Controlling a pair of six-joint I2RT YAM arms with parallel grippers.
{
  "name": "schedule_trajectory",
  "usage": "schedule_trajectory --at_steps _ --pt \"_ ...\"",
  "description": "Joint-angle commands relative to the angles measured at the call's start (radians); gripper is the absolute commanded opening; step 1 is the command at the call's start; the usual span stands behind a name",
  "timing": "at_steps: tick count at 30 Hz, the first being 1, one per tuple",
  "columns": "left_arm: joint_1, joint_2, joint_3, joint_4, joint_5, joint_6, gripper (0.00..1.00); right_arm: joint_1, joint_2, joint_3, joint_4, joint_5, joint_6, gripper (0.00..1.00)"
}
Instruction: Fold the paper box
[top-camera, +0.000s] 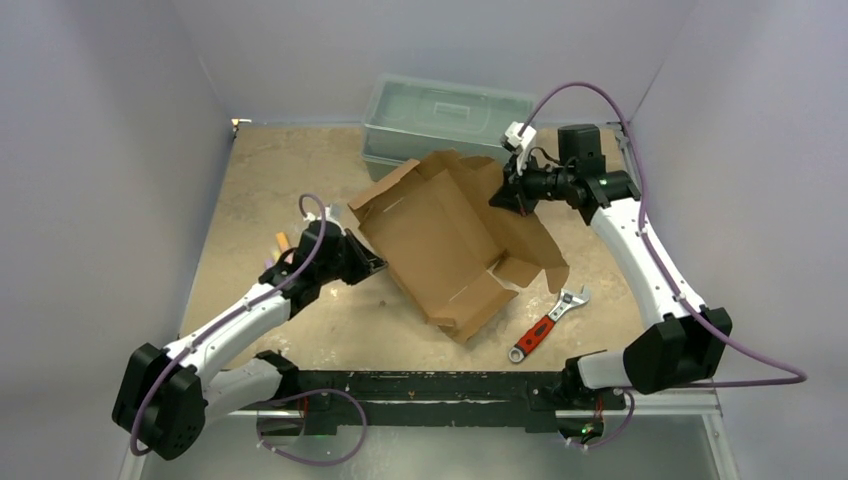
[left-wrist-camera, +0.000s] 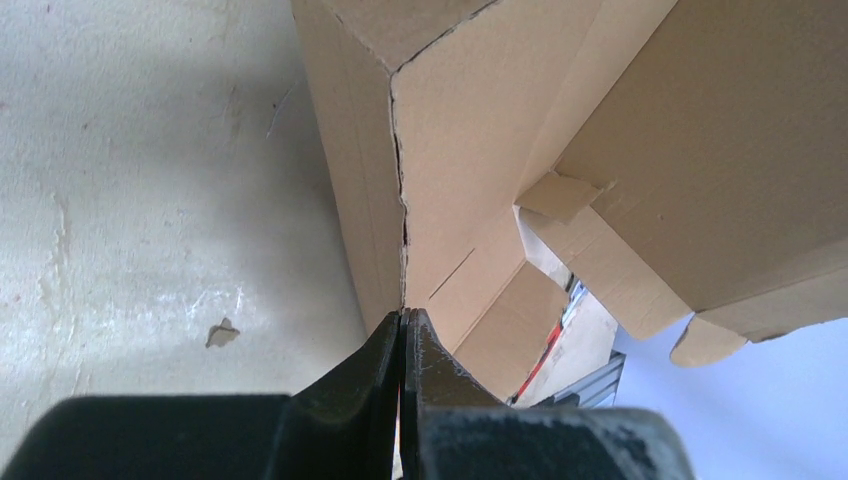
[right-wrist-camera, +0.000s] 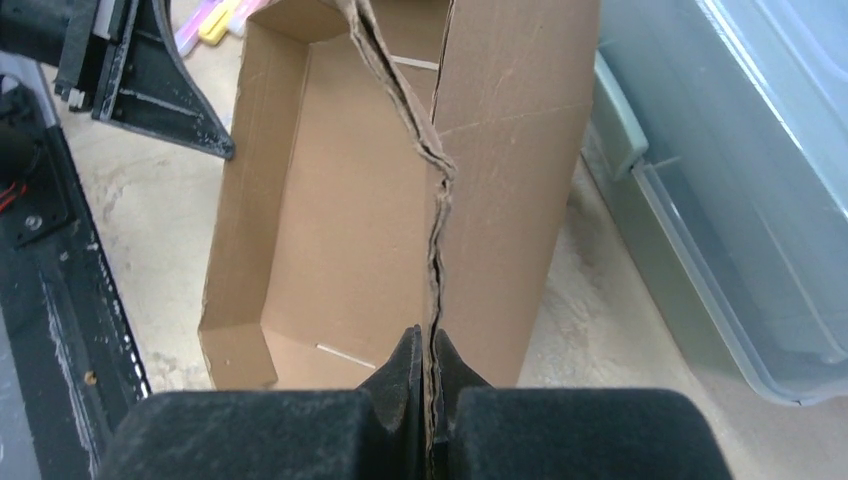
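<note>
The paper box (top-camera: 440, 240) is brown corrugated cardboard, half formed, held up skewed over the middle of the table with its walls partly raised. My right gripper (top-camera: 503, 198) is at its far right side, shut on the top edge of a doubled wall. In the right wrist view that edge runs between the fingers of the right gripper (right-wrist-camera: 434, 335), with the box's open inside (right-wrist-camera: 330, 230) to the left. My left gripper (top-camera: 372, 263) is at the box's left side. The left gripper (left-wrist-camera: 404, 315) is shut, its tips pinching the edge of the box's left side wall.
A grey-green plastic toolbox (top-camera: 445, 110) stands behind the box, close to the right of the held wall (right-wrist-camera: 720, 200). A red-handled wrench (top-camera: 545, 325) lies at the front right. Small coloured items (top-camera: 283, 240) sit by the left arm. A black rail (top-camera: 430, 385) runs along the near edge.
</note>
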Motion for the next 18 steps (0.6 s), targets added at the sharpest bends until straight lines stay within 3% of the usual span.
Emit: schedule_trajectory --at_steps 1,10,18 --pt "-0.007 -0.051 -0.062 -0.018 0.025 -0.047 0.00 0.035 -0.003 0.018 -0.132 -0.070 -0.115 0.00" --pt "-0.007 -0.127 -0.084 -0.048 0.046 -0.052 0.00 0.077 -0.056 0.028 -0.275 -0.169 -0.293 0.00" --pt "-0.008 -0.176 -0.088 -0.079 0.069 -0.042 0.00 0.097 -0.071 0.032 -0.295 -0.183 -0.298 0.00"
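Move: Beside the box's left wall, the left hand's shut fingertips have the box's middle about 12 cm to their right, 3 cm ahead and slightly lower. From the right hand, which already pinches the raised panel's edge, that middle lies some 19 cm left, 5 cm back and 13 cm down. The clear case stands about 16 cm ahead and 16 cm left of the right hand, 14 cm lower; the wrench, about 23 cm back, 11 cm right and 22 cm down. Drawing the pinched panel edge back about 6 cm and a little left, away from the clear case, the right hand swings some 15 degrees counter-clockwise and keeps its grip. The left hand backs off about 3.5 cm towards its base at nearly the same height, its shut fingertips staying against the outside of the box's left wall. ##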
